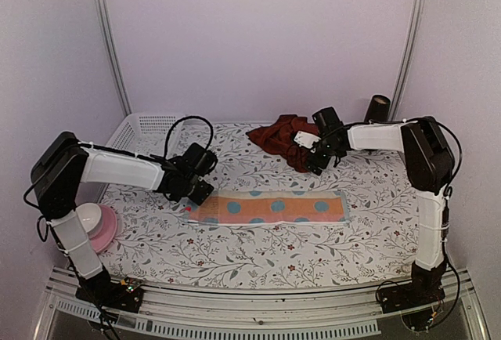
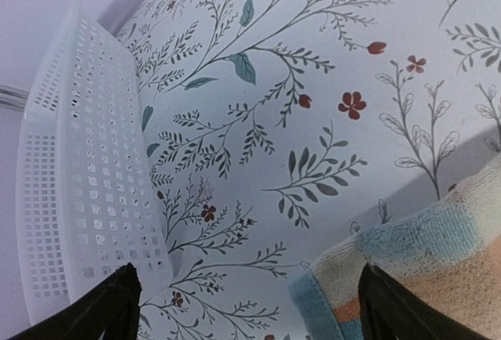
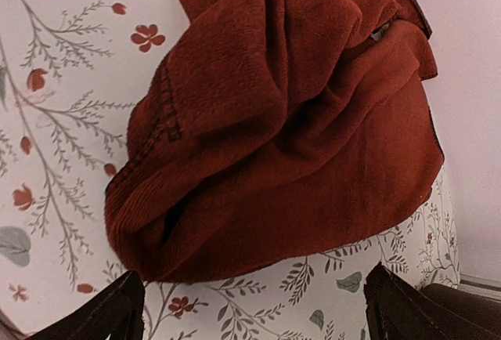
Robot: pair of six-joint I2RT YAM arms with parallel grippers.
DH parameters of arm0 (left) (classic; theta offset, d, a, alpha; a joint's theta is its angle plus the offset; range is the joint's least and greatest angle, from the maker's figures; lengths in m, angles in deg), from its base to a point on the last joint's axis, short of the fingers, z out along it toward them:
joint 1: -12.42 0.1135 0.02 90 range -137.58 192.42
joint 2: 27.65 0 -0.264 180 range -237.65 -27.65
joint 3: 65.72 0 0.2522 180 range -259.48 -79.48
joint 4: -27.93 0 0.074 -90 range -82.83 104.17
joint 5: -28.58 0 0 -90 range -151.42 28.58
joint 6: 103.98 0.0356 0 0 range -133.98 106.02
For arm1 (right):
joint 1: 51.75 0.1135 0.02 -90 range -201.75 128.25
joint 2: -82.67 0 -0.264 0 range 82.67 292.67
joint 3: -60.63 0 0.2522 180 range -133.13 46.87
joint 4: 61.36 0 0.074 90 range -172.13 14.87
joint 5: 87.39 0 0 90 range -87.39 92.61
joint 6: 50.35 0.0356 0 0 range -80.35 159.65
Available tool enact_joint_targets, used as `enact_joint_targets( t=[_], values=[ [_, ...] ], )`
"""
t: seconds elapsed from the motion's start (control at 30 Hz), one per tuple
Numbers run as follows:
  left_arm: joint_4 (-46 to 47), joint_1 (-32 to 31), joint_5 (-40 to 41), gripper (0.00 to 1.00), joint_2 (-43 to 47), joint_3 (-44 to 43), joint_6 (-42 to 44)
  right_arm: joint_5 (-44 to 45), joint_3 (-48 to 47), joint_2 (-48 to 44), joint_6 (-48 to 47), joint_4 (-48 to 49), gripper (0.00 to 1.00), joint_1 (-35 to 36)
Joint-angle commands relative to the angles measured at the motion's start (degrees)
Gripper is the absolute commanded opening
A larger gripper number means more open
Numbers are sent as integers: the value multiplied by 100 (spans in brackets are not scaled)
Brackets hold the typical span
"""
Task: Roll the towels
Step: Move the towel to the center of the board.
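The pastel spotted towel lies flat as a long folded strip across the middle of the floral tablecloth. Its left corner shows beside my left gripper's right finger. My left gripper is open at that left end, jaws wide, with tablecloth and the towel's corner between them. The dark red towel sits crumpled at the back of the table. My right gripper is open just to the right of it, and its fingertips are clear of the cloth.
A white perforated basket stands at the back left, close to my left gripper. A pink dish with a white object sits at the left edge. A dark cylinder stands at the back right.
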Motion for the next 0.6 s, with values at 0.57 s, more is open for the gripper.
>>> enact_joint_targets(
  t=[0.57],
  values=[
    [-18, 80, 541, 97, -624, 80, 112, 3216, -2993, 2995, -1112, 1781, 99, -715]
  ],
)
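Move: The red-brown towel's middle lies some 15 cm ahead and 7 cm left of the right hand, about 3 cm lower; its near end reaches back almost to the open fingers. The dark cylinder stands about 14 cm ahead and 16 cm right, roughly level in height. The folded dotted towel is some 16 cm back, 12 cm left and 5 cm lower. From the left hand, the dotted towel's middle is about 4 cm back, 16 cm right and 5 cm down, the red-brown towel about 27 cm ahead, 23 cm right and 5 cm down. Against the red-brown towel's loose near end goes the open right hand, sweeping about 14 cm forward, low over the table, and pushing the cloth ahead of it; the fingers tip up and the wrist turns clockwise, some 30 degrees in all, veering slightly right at the end. The left hand, also open, sinks about 3 cm and edges left over the dotted towel's left end. ##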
